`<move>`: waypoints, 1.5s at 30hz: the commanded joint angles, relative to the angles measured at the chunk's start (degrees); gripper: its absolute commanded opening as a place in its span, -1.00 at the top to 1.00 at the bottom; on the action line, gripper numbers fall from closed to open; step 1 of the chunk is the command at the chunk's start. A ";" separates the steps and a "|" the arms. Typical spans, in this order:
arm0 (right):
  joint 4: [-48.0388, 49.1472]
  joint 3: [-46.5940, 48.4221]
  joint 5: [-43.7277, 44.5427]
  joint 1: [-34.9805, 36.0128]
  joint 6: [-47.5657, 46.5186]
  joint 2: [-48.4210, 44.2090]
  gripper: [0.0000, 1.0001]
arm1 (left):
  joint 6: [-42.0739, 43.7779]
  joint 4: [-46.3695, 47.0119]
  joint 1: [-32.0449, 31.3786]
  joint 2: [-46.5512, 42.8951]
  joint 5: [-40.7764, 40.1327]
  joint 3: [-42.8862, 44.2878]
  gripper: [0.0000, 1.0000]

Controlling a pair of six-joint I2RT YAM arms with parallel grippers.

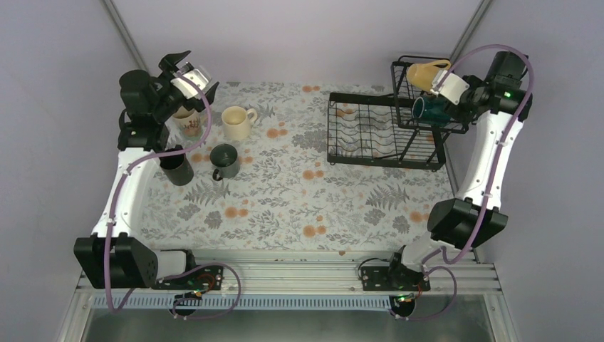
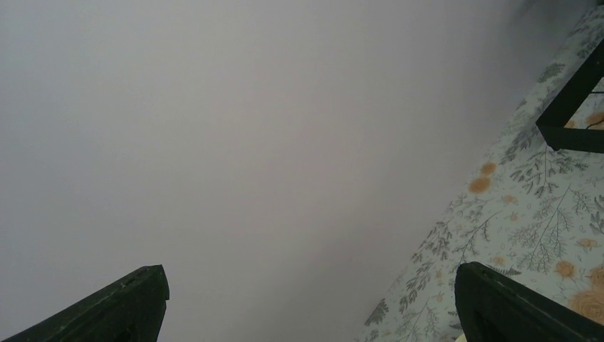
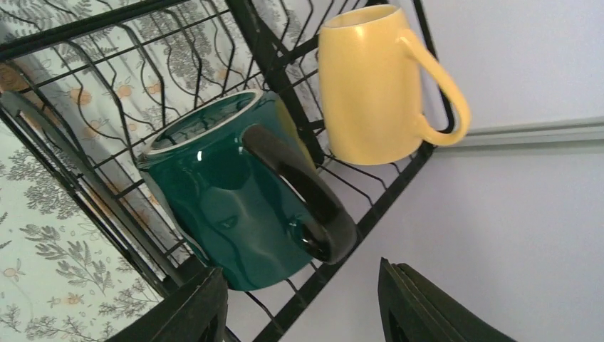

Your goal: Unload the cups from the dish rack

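The black wire dish rack [image 1: 370,135] stands at the back right, its raised basket [image 1: 417,68] at the right end. A yellow cup [image 3: 370,85] and a dark teal cup [image 3: 228,206] lie on their sides in the basket. My right gripper [image 3: 303,313] is open just behind the teal cup's base and black handle, touching neither. In the top view the right gripper [image 1: 443,100] is at the basket beside the teal cup [image 1: 426,108]. My left gripper [image 1: 194,73] is open and empty, raised at the back left, facing the wall.
Standing on the floral cloth at the left are a printed cream cup [image 1: 189,122], a plain cream cup [image 1: 237,122], a dark grey-green cup [image 1: 225,161] and a black cup [image 1: 176,169]. The side wall runs close behind the basket.
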 commanded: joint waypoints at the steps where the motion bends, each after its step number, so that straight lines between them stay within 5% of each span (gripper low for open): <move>1: -1.94 -0.55 -2.04 -0.76 -2.43 0.13 -0.10 | 1.65 2.22 -0.20 0.24 0.84 -1.28 -1.00; 10: 2.95 -0.17 0.48 -0.76 -0.60 4.80 0.17 | 1.29 5.13 -0.20 1.02 0.77 -4.13 -1.00; 26: 13.03 -2.69 -1.22 -0.23 5.96 7.81 0.29 | 1.36 6.90 -0.22 1.93 0.18 -6.47 -1.00; 31: 16.36 -3.95 -3.81 0.15 7.50 7.30 0.65 | 1.31 6.64 -0.24 2.04 0.17 -6.31 -1.00; 38: 18.14 -5.06 -4.57 1.02 9.09 7.33 0.91 | 0.57 6.59 -0.20 2.09 0.66 -6.60 -1.00; 45: 19.20 -5.02 -6.25 1.16 12.08 5.01 0.93 | -0.45 6.67 -0.20 1.89 1.30 -6.79 -1.00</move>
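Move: On the dish rack's upper shelf, the teal mug lies about 6 cm ahead of the right hand, 4 cm to its left and 7 cm below it, its dark handle turned towards the fingers. The yellow mug sits some 8 cm farther out than the teal one and in line with it, at about its height. The rack's empty lower tier is roughly 15 cm left of the right hand, 2 cm ahead and 30 cm down. From the left hand, the teal mug is about 58 cm right, 4 cm ahead and 13 cm lower. Closing on the teal mug's handle, the right hand first dips, then reaches forward about 7 cm, ending some 4 cm lower and slightly to the right. Its half-open fingers narrow on the way and pinch the lower end of the handle, then stay there. The left hand sinks about 4 cm beside the unloaded cups, fingers wide open. ##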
